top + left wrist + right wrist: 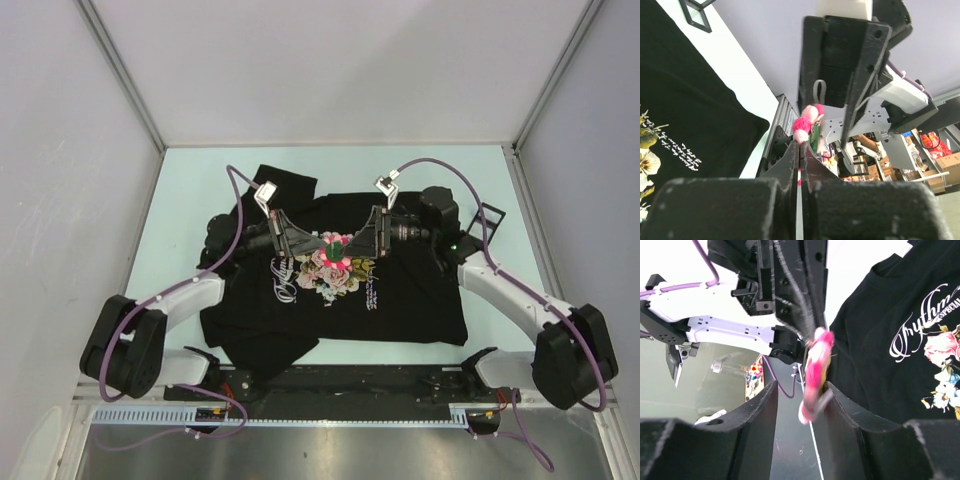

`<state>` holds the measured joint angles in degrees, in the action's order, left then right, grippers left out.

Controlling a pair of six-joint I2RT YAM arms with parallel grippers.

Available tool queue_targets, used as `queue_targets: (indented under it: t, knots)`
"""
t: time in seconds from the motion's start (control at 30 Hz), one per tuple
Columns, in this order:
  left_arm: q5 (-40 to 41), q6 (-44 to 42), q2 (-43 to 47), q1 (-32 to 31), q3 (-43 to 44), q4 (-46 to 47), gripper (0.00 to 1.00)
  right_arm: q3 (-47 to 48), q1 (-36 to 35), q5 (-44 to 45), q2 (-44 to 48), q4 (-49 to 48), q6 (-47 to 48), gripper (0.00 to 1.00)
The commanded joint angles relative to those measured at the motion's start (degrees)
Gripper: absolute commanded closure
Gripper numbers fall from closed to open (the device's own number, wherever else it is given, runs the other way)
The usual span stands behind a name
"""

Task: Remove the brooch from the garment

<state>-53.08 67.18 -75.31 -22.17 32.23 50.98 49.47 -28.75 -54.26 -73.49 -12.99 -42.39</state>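
Observation:
The garment (400,310), a black T-shirt with printed roses and white script, lies flat on the table. Both grippers meet above its chest. The brooch (335,246), a small bright pink flower, hangs between them, lifted off the cloth. My left gripper (801,144) is shut, with the brooch (807,120) pinched at its fingertips. My right gripper (801,387) is open around the brooch (816,370), which looks blurred and rests against the right-hand finger. In the right wrist view the garment (875,340) lies behind it.
The pale green table (190,190) has grey walls at the back and both sides. A small black frame (490,222) stands by the shirt's right edge. A metal rail (330,415) runs along the near edge between the arm bases.

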Motion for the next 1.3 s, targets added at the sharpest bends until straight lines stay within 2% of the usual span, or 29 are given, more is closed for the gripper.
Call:
queue_targets:
  t: [0.0,0.1,0.13,0.2,0.23,0.33,0.37,0.4,0.47,0.5,0.6,0.67,0.73,0.77,0.8,0.9,1.0,1.1,1.23,1.27]
  knots:
    - [1.5,-2.1,3.6,-0.4,-0.3,-1.8,1.0,-0.9,0.3,1.5,4.1,2.7,1.1,0.55]
    - [1.8,-1.9,5.1,-0.6,-0.8,-2.2,1.0,-1.4,0.3,1.8,4.8,2.7,1.2,0.65]
    - [1.8,-1.9,5.4,-0.6,-0.9,-2.3,1.0,-1.3,0.2,2.2,4.8,2.4,0.9,0.72]
    - [2.0,-1.8,6.4,-1.0,-0.8,-2.6,1.0,-1.3,-0.1,2.8,4.6,1.7,0.5,0.78]
    - [1.9,-1.8,6.7,-1.2,-0.7,-3.0,1.0,-1.3,-0.1,3.2,4.3,1.0,0.2,0.89]
    - [1.9,-2.1,7.8,-1.7,0.2,-4.5,1.0,-1.4,-0.7,5.9,4.4,1.5,0.2,1.0]
    - [2.0,-2.8,8.2,-1.9,0.6,-5.7,1.0,-1.3,-0.7,6.6,4.7,1.9,0.7,1.0]
    - [2.6,-4.1,8.6,-2.0,2.1,-11.5,0.96,-1.3,-0.7,7.1,4.7,2.6,1.3,1.0]
    - [4.3,-11.9,10.9,-2.0,4.0,-19.7,0.8,-0.9,0.5,10.6,6.0,8.1,4.2,1.0]
    - [7.0,-18.0,11.8,-2.0,5.7,-28.0,0.69,-0.6,1.4,12.4,6.7,10.7,5.9,1.0]
    - [11.3,-28.7,15.4,-2.0,9.6,-41.6,0.55,0.0,7.0,22.7,9.0,24.6,11.2,1.0]
    - [12.4,-32.4,17.5,-1.9,11.2,-47.5,0.51,1.0,13.1,27.4,9.3,30.0,13.4,1.0]
    - [12.6,-35.8,18.3,-1.9,13.0,-50.0,0.45,2.5,16.5,37.6,9.0,37.1,16.9,1.0]
    - [12.2,-36.7,18.5,-1.9,13.4,-50.5,0.34,3.2,18.5,42.0,8.5,39.1,17.9,1.0]
    - [11.9,-37.2,18.6,-1.9,13.6,-50.5,0.14,4.0,19.5,53.4,7.9,43.1,18.1,1.0]
    - [8.7,-36.1,18.5,-2.1,12.2,-49.0,0.07,7.3,22.2,71.3,4.0,48.1,18.3,1.0]
    - [5.8,-35.0,17.4,-2.6,10.8,-47.1,0.06,10.8,23.0,82.1,-0.9,49.5,19.4,1.0]
    - [3.5,-35.7,17.2,-3.6,9.9,-46.2,0.06,15.5,22.9,89.6,-5.8,50.2,21.5,1.0]
    - [5.9,-39.4,17.5,-6.7,11.9,-50.5,0.06,20.7,23.0,96.2,-15.2,51.0,24.3,1.0]
    - [7.7,-40.4,17.6,-8.8,12.5,-54.5,0.06,21.8,23.0,97.0,-16.8,51.4,25.1,1.0]
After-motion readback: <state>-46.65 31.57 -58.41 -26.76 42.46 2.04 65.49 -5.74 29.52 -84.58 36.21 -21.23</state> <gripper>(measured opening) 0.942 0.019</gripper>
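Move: The brooch, still pinched in my left fingers, sits about 3 cm to the right of my left hand, and some 2 cm to the left of my half-open right hand, its loop already reaching between the right fingers. Below lies the garment's rose print, around 13 cm ahead of my right hand, 2 cm left and 25 cm down. The open black case rests on the table roughly 27 cm ahead, 41 cm right and 25 cm down. I close my right fingers on the brooch's loop, and only then open my left hand wide, tilting it and easing it back some 3 cm. My right hand swings about 34 cm right, also forward and down, towards the black case, the wrist turning clockwise roughly 100 degrees from pointing left until its fingers point down, forward and right. ##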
